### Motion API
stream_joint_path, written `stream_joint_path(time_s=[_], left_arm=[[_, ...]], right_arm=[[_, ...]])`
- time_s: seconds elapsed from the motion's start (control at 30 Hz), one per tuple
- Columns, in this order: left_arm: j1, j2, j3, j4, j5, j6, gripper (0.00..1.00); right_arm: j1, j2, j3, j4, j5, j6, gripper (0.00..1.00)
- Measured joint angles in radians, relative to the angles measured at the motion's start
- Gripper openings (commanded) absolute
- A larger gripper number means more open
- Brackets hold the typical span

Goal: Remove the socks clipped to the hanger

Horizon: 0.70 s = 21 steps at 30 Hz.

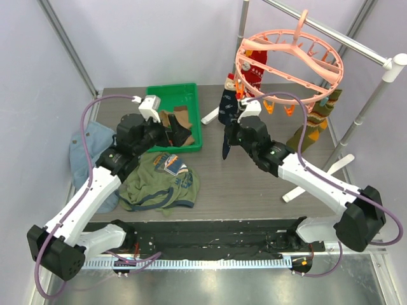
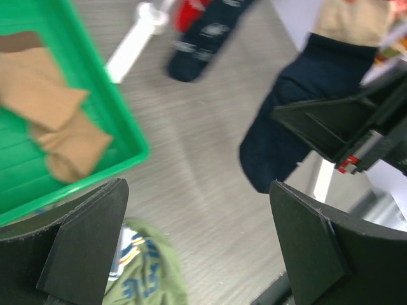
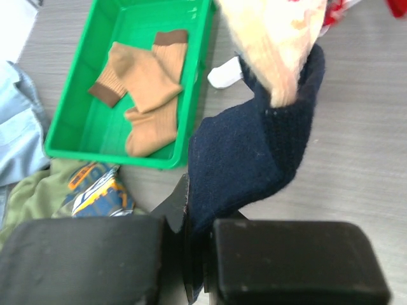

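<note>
The salmon-pink ring hanger [image 1: 289, 60] hangs by its hook from the rail at the back right. Clipped to it are a red patterned sock [image 1: 255, 70], a navy patterned sock [image 1: 227, 101] and an olive sock with orange stripes [image 1: 315, 121]. My right gripper [image 1: 233, 131] [image 3: 198, 254] is shut on a plain navy sock with a beige cuff [image 3: 254, 152] [image 1: 226, 143] [image 2: 286, 127], which hangs below the ring's near left side. Whether a clip still holds its cuff does not show. My left gripper [image 1: 159, 133] [image 2: 200, 238] is open and holds nothing, at the green tray's right edge.
The green tray [image 1: 191, 95] [image 3: 191, 82] holds brown-tan socks [image 1: 176, 125] [image 3: 146, 82] [image 2: 57, 121]. An olive T-shirt [image 1: 159, 181] lies in front of it, and a pale blue denim garment [image 1: 89, 149] to its left. The white-and-grey rail stand [image 1: 356, 44] has feet reaching onto the table.
</note>
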<state>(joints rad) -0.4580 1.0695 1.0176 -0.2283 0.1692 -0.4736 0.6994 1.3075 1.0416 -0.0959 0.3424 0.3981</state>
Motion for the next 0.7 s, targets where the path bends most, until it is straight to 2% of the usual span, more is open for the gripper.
stream_joint_path(time_s=[0.37, 0.7], left_arm=[[-0.243, 0.051, -0.043, 0.129, 0.024, 0.050, 0.98], [-0.363, 0.174, -0.069, 0.294, -0.004, 0.091, 0.99]], right_arm=[[0.000, -0.173, -0.089, -0.011, -0.035, 0.143, 0.01], [0.000, -0.282, -0.129, -0.010, -0.035, 0.235, 0.06]])
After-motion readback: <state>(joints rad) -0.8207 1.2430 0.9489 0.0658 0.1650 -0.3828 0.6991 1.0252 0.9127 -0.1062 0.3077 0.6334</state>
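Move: The navy Santa sock pinched in my right fingers is what my open left hand goes for: about 17 cm to its right, 2 cm nearer me and some 4 cm lower. From the left hand, the other navy sock hangs about 11 cm ahead and 17 cm right, while the green box lies on the table, about 8 cm ahead, 4 cm left and 25 cm below. From my right hand, the held sock's middle is at the fingers, about 1 cm left and 2 cm below. I swing my left hand about 13 cm to the right, drawing back some 5 cm and sinking a little, turning clockwise about 20 degrees, fingers wide open, towards the sock hanging from my right fingers. My right hand keeps its pinch, draws the sock back and up about 5 cm each, slightly right, and rolls its left side up nearly 20 degrees. ##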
